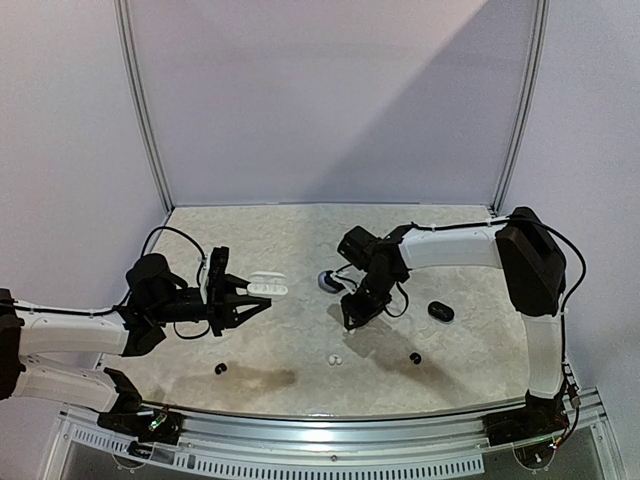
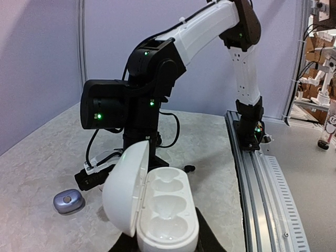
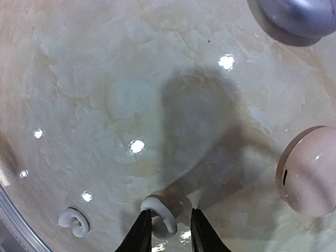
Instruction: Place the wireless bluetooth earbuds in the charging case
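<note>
My left gripper (image 1: 250,297) is shut on the white charging case (image 2: 165,215) and holds it above the table. Its lid (image 2: 123,189) stands open and the moulded wells are empty. In the right wrist view my right gripper (image 3: 171,231) stands low over the table, its fingers either side of a white earbud (image 3: 161,214). The left finger touches the bud and the right one stands a little apart. A second white earbud (image 3: 73,222) lies to the left. Two black earbuds (image 1: 221,368) (image 1: 414,358) and a white one (image 1: 334,359) lie near the front.
A grey-blue case (image 1: 327,280) lies shut between the arms. A black case (image 1: 440,312) sits to the right. A pale rounded thing (image 3: 310,170) shows at the right edge of the right wrist view. A metal rail (image 2: 262,178) runs along the table's near edge.
</note>
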Controlling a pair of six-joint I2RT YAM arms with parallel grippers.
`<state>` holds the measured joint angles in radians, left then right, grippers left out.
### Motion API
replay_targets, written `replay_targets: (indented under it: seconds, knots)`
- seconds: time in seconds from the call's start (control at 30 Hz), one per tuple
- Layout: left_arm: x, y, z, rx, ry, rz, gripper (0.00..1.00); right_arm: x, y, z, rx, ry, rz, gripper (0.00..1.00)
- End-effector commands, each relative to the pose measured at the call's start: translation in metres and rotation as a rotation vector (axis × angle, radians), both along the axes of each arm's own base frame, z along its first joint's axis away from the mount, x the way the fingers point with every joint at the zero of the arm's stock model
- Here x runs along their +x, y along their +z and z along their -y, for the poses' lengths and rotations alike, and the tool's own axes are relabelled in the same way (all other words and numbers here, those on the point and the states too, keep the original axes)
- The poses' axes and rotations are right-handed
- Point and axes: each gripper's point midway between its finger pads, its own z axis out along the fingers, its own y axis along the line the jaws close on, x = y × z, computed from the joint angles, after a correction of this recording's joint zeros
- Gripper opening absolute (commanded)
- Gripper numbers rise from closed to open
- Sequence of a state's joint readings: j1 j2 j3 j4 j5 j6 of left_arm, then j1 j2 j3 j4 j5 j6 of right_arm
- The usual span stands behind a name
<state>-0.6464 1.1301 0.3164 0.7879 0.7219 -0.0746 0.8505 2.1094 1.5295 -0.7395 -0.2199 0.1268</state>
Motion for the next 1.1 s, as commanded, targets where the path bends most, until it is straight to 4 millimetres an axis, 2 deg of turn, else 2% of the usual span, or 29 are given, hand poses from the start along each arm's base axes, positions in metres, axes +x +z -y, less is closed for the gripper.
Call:
replay_targets:
  seconds: [0.0,0.17,0.37,0.53,0.6,0.77,0.87,0.9,0.97,1.0,1.07]
  knots:
    - [0.000,-0.001,-0.001,0.005,0.001,0.008,0.00,-0.012,-0.016,0.002,-0.026,0.005,-0.043,0.25]
    - [-0.001,-0.002,-0.002,0.006,0.000,0.010,0.00,-0.014,-0.013,-0.001,-0.015,0.007,-0.048,0.12]
    - [-0.001,-0.001,-0.002,0.005,0.001,0.015,0.00,-0.016,0.000,-0.007,0.029,0.014,-0.060,0.03]
    - [-0.002,-0.001,-0.003,0.003,0.002,0.019,0.00,-0.013,0.025,-0.012,0.072,0.010,-0.027,0.00]
    - [-0.002,-0.001,-0.003,0.002,0.002,0.020,0.00,-0.008,0.043,-0.014,0.104,0.006,0.012,0.00]
    - [-0.003,0.000,-0.004,0.000,0.002,0.025,0.00,0.011,0.102,-0.019,0.170,-0.003,0.183,0.00]
    - [-0.004,0.001,-0.004,-0.002,0.000,0.031,0.00,0.020,0.163,-0.026,0.247,0.020,0.381,0.00]
    - [-0.004,0.001,-0.004,-0.003,-0.001,0.034,0.00,0.019,0.192,-0.032,0.295,0.043,0.464,0.00]
    - [-0.005,0.003,-0.004,-0.007,-0.005,0.041,0.00,0.004,0.239,-0.052,0.397,0.140,0.611,0.00]
    - [-0.006,0.003,-0.004,-0.008,-0.009,0.043,0.00,-0.013,0.265,-0.064,0.460,0.211,0.687,0.00]
    - [-0.007,0.003,-0.003,-0.008,-0.016,0.046,0.00,-0.040,0.299,-0.084,0.556,0.331,0.800,0.00]
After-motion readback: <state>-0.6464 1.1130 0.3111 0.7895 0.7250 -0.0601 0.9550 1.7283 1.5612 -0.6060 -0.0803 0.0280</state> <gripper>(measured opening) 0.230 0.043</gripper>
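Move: One white earbud lies on the table between the right hand's open fingertips, about 1 cm back, 1 cm to the left and 1 cm below. The other earbud is some 7 cm back and 3 cm left of this hand; the pink case is about 7 cm ahead and 3 cm right, the blue case 10 cm ahead and 4 cm left. From the left hand, the earbud to be picked lies about 8 cm ahead, 15 cm to the right and 20 cm below. The right fingers shut on the white earbud and pinch it between their tips, the hand easing about 1 cm back and left as they close. It then lifts straight up with growing speed, some 20 cm, veering about 4 cm left at the end, while the wrist tilts some 35 degrees so the fingertips swing forward and left. The left hand stays put, still holding the open white case. ##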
